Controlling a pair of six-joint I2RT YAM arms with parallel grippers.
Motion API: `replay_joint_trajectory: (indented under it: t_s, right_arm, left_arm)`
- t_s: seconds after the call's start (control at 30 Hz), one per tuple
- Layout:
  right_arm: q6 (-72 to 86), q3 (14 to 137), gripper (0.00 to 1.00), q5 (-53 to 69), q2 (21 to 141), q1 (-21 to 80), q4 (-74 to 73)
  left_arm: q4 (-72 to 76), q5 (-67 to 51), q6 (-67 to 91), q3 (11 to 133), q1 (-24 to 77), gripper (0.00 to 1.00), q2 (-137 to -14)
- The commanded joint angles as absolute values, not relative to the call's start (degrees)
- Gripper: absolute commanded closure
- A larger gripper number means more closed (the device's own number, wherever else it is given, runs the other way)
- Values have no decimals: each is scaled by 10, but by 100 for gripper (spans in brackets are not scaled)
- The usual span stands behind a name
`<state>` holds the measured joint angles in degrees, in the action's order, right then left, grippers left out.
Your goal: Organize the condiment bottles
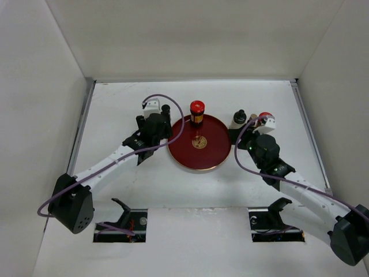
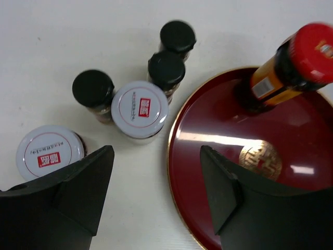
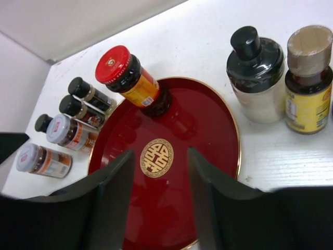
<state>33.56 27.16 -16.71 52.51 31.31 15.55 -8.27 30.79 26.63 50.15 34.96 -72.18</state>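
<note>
A red-capped jar [image 1: 197, 112] [image 2: 296, 62] [image 3: 127, 73] stands at the far edge of the round dark-red tray [image 1: 202, 158]. Left of the tray is a cluster of two white-lidded jars [image 2: 139, 108] [image 2: 49, 151] and three black-capped bottles [image 2: 92, 89] [image 2: 166, 70] [image 2: 177, 36]. My left gripper [image 1: 164, 130] [image 2: 156, 177] hangs open above the tray's left rim, with nothing between its fingers. Right of the tray stand a black-topped jar [image 3: 255, 73] [image 1: 239, 118] and a tan-capped bottle with a yellow label [image 3: 308, 78]. My right gripper [image 1: 245, 138] [image 3: 160, 172] is open over the tray, holding nothing.
White walls close the table in at the back and on both sides. The tray [image 3: 208, 125] has a gold emblem [image 3: 156, 157] at its middle. The left cluster also shows in the right wrist view, off the tray's left side.
</note>
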Motion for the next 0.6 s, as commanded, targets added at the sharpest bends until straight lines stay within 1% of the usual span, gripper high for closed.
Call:
replay_joint_trajectory:
  t_s: [0.0,0.03,0.07,0.1,0.17,0.33,0.57]
  right_arm:
    - [334,277,38,-161,528,319,192]
    - [334,277,29,-159,530,319,193]
    - [334,277,22,-157,533,319,195]
    - [334,278,19,-156,536,319,197]
    - [333,280,15,-148,546,319,199]
    - [333,283,12,-130,560,321,208]
    - [331,284,11,-129,566,322,212]
  left_arm:
    - [-48,316,271,483,344,32,-730]
    - [-39,316,267,481,339,31,-739]
    - [-29,314,267,479,335,30,-747]
    - [-19,314,267,478,333,29,-755]
    - [3,313,264,476,324,29,-772]
    - [46,313,260,477,306,30,-808]
    - [84,308,255,490,295,31,-855]
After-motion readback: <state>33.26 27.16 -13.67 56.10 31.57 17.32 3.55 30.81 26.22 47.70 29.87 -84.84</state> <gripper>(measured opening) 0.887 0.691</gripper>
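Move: The left hand hangs open about 12 cm above the middle of the right-hand white-lid jar, which stands some 8 cm ahead and 1 cm to its left. From that jar, one black-cap bottle is about 5 cm left and 1 cm farther out, another 3 cm right and 4 cm farther. The second white-lid jar lies 8 cm left and 5 cm nearer. From the right hand, the target jar is roughly 33 cm left, 12 cm ahead and 14 cm lower. Down and forward towards the right-hand white-lid jar goes the left hand, sinking about 6 cm. It drops first, then also reaches some 4 cm ahead with a slight drift left; its fingers stay open either side of the approach, touching nothing yet. The right hand opens its fingers from half to nearly wide and shifts only slightly, left and down. ##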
